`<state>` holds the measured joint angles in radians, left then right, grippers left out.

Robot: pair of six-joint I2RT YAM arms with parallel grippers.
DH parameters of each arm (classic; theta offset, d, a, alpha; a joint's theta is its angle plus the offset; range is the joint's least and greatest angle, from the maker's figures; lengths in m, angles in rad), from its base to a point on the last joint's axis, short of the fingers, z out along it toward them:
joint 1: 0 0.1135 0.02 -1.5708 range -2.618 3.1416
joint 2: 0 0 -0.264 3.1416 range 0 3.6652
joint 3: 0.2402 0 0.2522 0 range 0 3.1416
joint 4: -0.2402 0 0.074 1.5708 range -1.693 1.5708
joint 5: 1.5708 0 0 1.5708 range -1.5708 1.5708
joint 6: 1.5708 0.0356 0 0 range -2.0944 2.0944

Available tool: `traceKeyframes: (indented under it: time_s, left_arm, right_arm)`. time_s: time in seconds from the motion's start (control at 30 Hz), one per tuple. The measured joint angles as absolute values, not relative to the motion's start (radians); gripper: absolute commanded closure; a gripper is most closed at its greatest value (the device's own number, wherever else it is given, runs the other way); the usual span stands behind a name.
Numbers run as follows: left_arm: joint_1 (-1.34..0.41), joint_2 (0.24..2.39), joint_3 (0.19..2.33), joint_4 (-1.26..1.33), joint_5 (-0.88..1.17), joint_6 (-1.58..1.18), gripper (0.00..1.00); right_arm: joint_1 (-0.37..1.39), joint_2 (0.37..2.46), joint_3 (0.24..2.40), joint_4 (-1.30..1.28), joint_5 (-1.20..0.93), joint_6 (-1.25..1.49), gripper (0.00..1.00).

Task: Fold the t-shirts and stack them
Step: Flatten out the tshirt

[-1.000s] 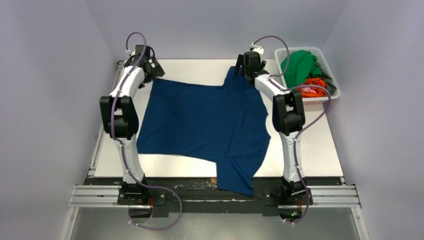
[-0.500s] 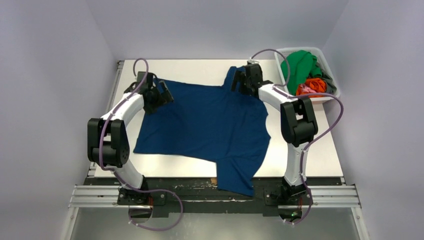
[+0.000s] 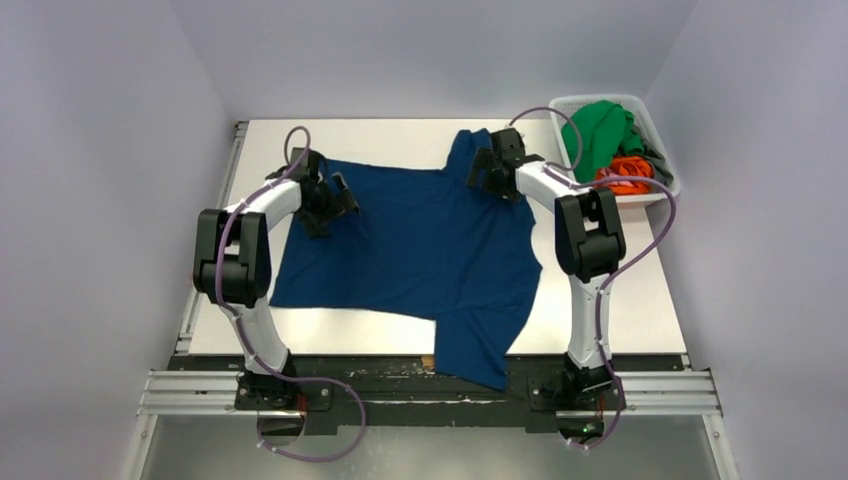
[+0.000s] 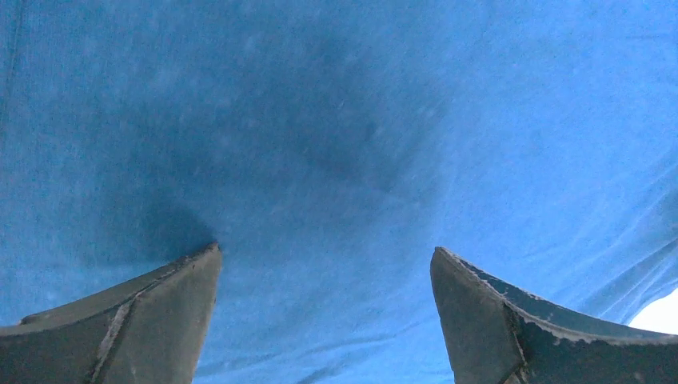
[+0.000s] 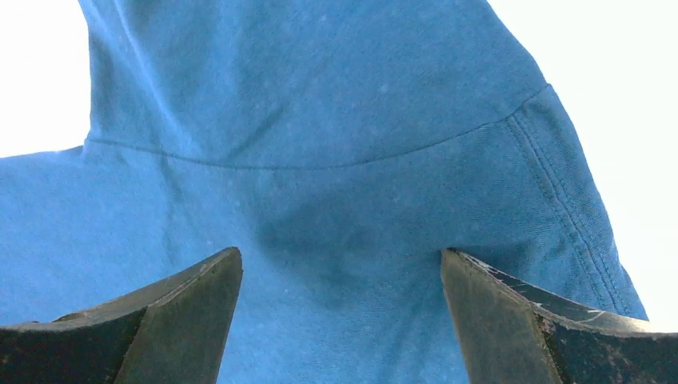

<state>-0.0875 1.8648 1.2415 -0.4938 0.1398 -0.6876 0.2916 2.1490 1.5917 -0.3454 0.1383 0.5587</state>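
The navy blue t-shirt (image 3: 420,245) lies spread flat on the white table (image 3: 640,290), with no print showing. One sleeve (image 3: 475,355) hangs over the near edge and the other (image 3: 468,150) points to the far edge. My left gripper (image 3: 338,196) is open low over the shirt's far left part, and its wrist view (image 4: 324,250) shows only blue cloth between the fingers. My right gripper (image 3: 490,175) is open over the base of the far sleeve (image 5: 320,80), with cloth between its fingertips (image 5: 340,252). The green shirt (image 3: 598,130), orange shirt (image 3: 625,170) and dark grey shirt (image 3: 655,155) lie in the basket.
The white slotted basket (image 3: 660,190) stands at the far right corner of the table. Grey walls close in the left, right and back. Black rails (image 3: 400,385) run along the near edge by the arm bases.
Both grippers have drawn back from the far edge and lowered toward the shirt. The left one moved right and nearer, over the cloth. The basket pile has not moved.
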Motion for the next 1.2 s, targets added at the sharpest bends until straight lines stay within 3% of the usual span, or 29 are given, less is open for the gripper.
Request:
traceKeyframes:
  time_s: [0.5,0.7,0.8,0.93,1.2]
  left_arm:
    - [-0.077,2.228,1.774,-0.617,0.234,-0.725,0.0]
    - [-0.057,2.289,1.886,-0.648,0.255,-0.733,0.0]
    - [-0.045,2.281,1.913,-0.683,0.25,-0.722,0.0]
    - [-0.042,2.082,1.709,-0.649,0.2,-0.71,0.0]
    - [-0.117,1.234,0.979,-0.599,0.022,-0.742,0.0]
  right_arm:
    - [0.163,2.454,2.061,-0.345,-0.015,0.668,0.08]
    - [0.147,2.48,2.11,-0.35,-0.049,0.676,0.06]
    - [0.148,2.427,2.037,-0.351,-0.043,0.65,0.04]
    - [0.148,2.192,1.756,-0.365,-0.009,0.613,0.04]
    - [0.152,1.494,1.126,-0.269,0.061,0.583,0.04]
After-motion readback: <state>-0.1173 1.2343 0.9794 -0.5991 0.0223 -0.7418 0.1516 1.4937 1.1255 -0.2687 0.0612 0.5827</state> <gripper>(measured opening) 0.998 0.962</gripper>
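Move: Both open hands have their fingertips down at the T-shirt. Its middle lies some 17 cm right and 7 cm back of the left hand; the far left corner is 11 cm ahead and 6 cm left of that hand, the near left corner 20 cm back and 12 cm left. From the right hand, the shirt's middle is about 17 cm left and 12 cm back, the far sleeve 9 cm ahead and 5 cm left, the basket 26 cm right and 5 cm ahead. Forward together, both hands sweep their wide-open fingers low over the T-shirt for about 12 cm, dragging the cloth towards the table's far edge. Then both lift clear and swing quickly back towards the robot by some 20 cm, rising about 10 cm, the right hand also drifting right; the fingers stay open and end above the shirt, touching nothing. ##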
